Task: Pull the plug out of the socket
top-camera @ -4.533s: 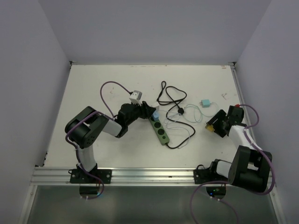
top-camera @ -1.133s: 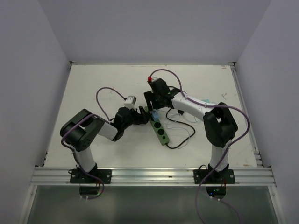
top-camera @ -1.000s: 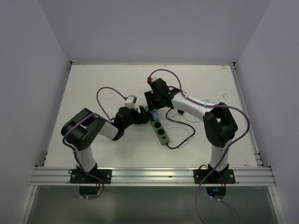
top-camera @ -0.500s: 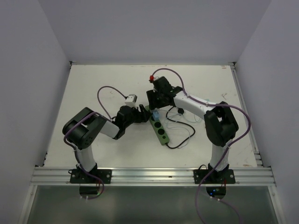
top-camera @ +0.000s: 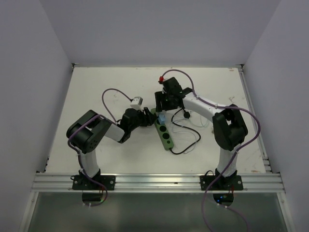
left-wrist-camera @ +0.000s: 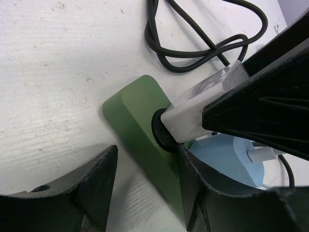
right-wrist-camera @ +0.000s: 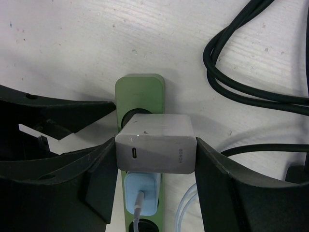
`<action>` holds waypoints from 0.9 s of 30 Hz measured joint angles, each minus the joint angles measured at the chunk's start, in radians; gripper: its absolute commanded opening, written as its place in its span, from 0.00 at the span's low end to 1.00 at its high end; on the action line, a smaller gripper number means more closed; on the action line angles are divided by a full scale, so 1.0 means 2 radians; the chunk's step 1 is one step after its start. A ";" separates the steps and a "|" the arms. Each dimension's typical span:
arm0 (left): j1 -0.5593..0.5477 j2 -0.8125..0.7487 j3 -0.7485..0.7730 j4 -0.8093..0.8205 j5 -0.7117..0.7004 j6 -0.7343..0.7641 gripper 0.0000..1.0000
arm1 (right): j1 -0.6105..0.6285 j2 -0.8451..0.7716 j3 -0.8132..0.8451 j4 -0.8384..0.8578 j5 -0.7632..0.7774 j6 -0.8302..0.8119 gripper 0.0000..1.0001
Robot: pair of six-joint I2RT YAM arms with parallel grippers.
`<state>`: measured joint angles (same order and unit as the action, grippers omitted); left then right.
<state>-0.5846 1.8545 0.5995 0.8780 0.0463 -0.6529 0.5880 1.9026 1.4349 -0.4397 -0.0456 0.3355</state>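
Observation:
The socket (top-camera: pixel 166 137) is a long green strip lying slantwise mid-table. A white charger plug (right-wrist-camera: pixel 157 135) stands at the first round outlet at the strip's far end (right-wrist-camera: pixel 140 87). My right gripper (right-wrist-camera: pixel 155 155) is shut on the plug, one finger pressed on each side. A pale blue adapter (right-wrist-camera: pixel 141 193) is plugged into the outlet beside it. My left gripper (left-wrist-camera: pixel 147 162) is open and straddles that end of the socket (left-wrist-camera: pixel 137 108); bare table shows between one finger (left-wrist-camera: pixel 96 186) and the strip. In the left wrist view the plug (left-wrist-camera: pixel 193 116) sits below the right gripper's black finger (left-wrist-camera: pixel 260 106).
A coiled thick black cord (top-camera: pixel 176 99) lies just behind the strip, also in the wrist views (left-wrist-camera: pixel 193 53) (right-wrist-camera: pixel 251 72). Thin pale cables (top-camera: pixel 190 126) trail right of the strip. Both arms (top-camera: pixel 96 130) (top-camera: pixel 227 125) meet over the strip's far end. Walls enclose the table.
The left jaws have widened around the strip's end. The right gripper has moved far to the left and closed onto the white plug.

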 measured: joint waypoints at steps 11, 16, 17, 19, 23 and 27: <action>0.000 0.016 0.019 0.008 0.020 -0.010 0.32 | -0.021 0.000 -0.003 -0.001 -0.018 0.024 0.04; 0.000 0.022 0.024 0.010 0.023 -0.009 0.24 | -0.022 -0.002 -0.004 -0.002 -0.010 0.026 0.03; 0.000 0.025 0.027 0.010 0.024 -0.009 0.24 | -0.022 -0.002 -0.004 -0.003 -0.007 0.025 0.03; 0.000 0.030 0.033 0.011 0.028 -0.009 0.24 | -0.020 -0.004 -0.004 -0.006 0.003 0.024 0.04; 0.000 0.036 0.038 0.010 0.031 -0.009 0.24 | -0.004 -0.005 -0.004 -0.008 0.035 0.018 0.03; 0.000 0.037 0.038 0.008 0.033 -0.009 0.22 | 0.029 0.001 0.010 -0.023 0.096 0.010 0.00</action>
<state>-0.5846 1.9282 0.6762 0.8936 0.1116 -0.6712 0.6456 1.9038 1.4559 -0.4850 0.1467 0.3553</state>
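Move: The white plug in the right fingers' grip sits in the green strip's far socket, which lies about 4 cm below that hand and 1 cm to its left. The light blue plug is some 4 cm back from this hand, straight in line and 3 cm down. From the left hand, the far socket is roughly 2 cm ahead, 3 cm right and 1 cm up; the light blue plug is level fore-and-aft, 4 cm right. The left fingers close by nearly half their gap to pinch the green strip beside the far socket, while that hand works about 2 cm right and slightly forward. Keeping its grip on the white plug, the right hand eases some 1.5 cm right, then swings back left about 1 cm, rolling roughly 10 degrees so its left side dips and rocking the plug. ##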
